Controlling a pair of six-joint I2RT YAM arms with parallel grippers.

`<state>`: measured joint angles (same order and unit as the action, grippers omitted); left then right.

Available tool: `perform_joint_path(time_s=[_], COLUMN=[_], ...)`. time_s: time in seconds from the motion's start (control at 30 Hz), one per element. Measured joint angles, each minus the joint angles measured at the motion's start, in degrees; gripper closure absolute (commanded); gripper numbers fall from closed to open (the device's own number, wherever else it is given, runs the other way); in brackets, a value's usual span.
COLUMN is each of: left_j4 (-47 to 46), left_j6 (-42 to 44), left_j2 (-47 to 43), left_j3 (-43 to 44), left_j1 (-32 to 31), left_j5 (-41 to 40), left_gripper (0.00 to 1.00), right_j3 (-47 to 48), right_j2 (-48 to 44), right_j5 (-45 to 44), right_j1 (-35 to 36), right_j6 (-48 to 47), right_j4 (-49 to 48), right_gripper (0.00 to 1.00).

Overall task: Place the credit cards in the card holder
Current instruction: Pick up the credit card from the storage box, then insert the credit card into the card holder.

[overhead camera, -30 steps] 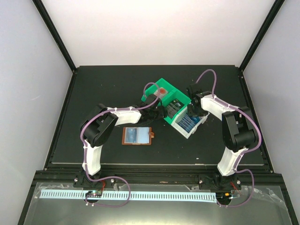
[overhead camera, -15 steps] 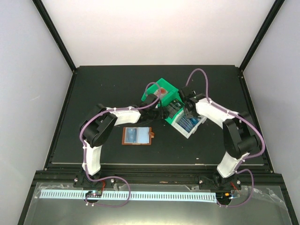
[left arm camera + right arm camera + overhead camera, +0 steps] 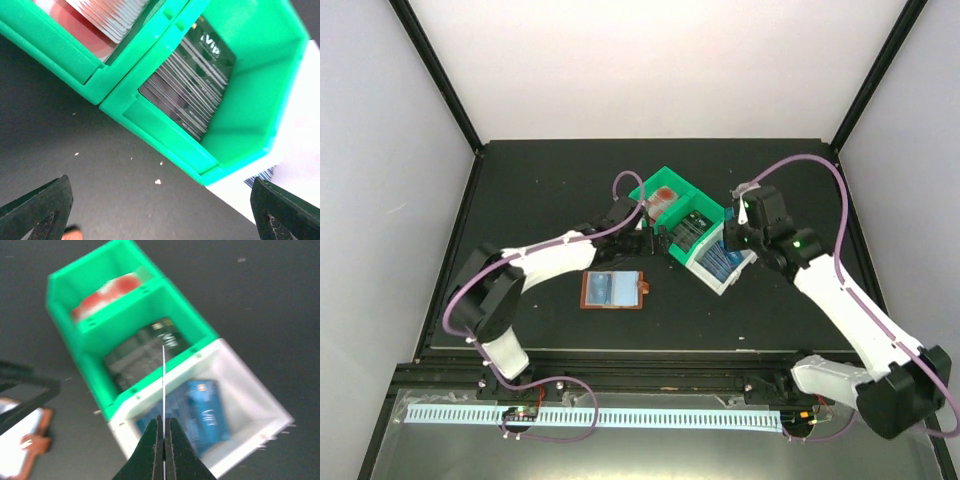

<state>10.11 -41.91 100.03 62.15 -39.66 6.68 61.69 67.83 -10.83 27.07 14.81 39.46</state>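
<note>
The brown card holder (image 3: 614,290) lies open on the black table, a bluish card face showing in it; its corner (image 3: 22,442) shows in the right wrist view. My right gripper (image 3: 163,421) is shut on one credit card (image 3: 163,380), seen edge-on as a thin pale line, held above the white bin (image 3: 260,407) of blue cards (image 3: 206,407). In the top view the right gripper (image 3: 735,236) hangs over that bin. My left gripper (image 3: 159,200) is open and empty just in front of the green bin (image 3: 165,135), which holds dark cards (image 3: 192,87) and red cards (image 3: 75,20).
The green bin (image 3: 672,205) and white bin (image 3: 723,262) sit joined at mid-table, right of the card holder. The left arm's black fingers (image 3: 27,385) show at the left of the right wrist view. Black frame rails border the table.
The right gripper shut on a card in the white bin and rose with it. The left gripper opened wider by the green bin. Both arms drew their elbows back and outward.
</note>
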Motion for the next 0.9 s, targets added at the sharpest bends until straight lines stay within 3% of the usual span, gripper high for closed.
perform_joint_path(time_s=[0.3, 0.53, 0.67, 0.9], left_j4=[0.83, 4.11, 7.26, 11.23], left_j6=[3.32, 5.75, 4.59, 0.57], left_j2=[-20.44, -30.42, -35.82, -38.88], left_j3=[-12.74, -22.71, -27.56, -33.31], left_j1=[0.17, 0.26, 0.68, 2.27], left_j5=[-3.37, -5.27, -6.93, -8.46], left_gripper=[0.01, 0.01, 0.15, 0.41], right_j3=[-20.31, -28.3, -27.45, -19.39], right_j2=[-9.07, -6.34, 0.68, 20.61], right_j5=[29.07, 39.82, 41.11, 42.64], right_j1=[0.35, 6.6, 10.56, 17.29], right_j6=[8.7, 15.43, 17.9, 25.33], right_j4=[-17.09, -29.0, -34.47, -42.42], right_gripper=[0.99, 0.99, 0.99, 0.99])
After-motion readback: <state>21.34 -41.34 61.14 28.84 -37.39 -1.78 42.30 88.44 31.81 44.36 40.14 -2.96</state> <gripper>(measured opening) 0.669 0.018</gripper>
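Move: The blue card is already in my right fingers. The open card holder it goes to lies about 28 cm left of that hand, 10 cm back and 21 cm below. The storage box's white compartment is nearly straight beneath, 2 cm to the left and some 19 cm down; its middle green compartment is 7 cm ahead and 9 cm left. From my empty left hand the holder lies about 12 cm back, 11 cm left and 8 cm down, and the green compartment 4 cm ahead and 8 cm right. I keep the blue card pinched in my right hand and sweep it away from the box to the card holder's strap side, some 21 cm left, 12 cm down and 10 cm back, swinging the fingers from forward to leftward. My left hand goes left and back to the holder too, hopping up first and then sinking, its wide-open fingers partly closing. ##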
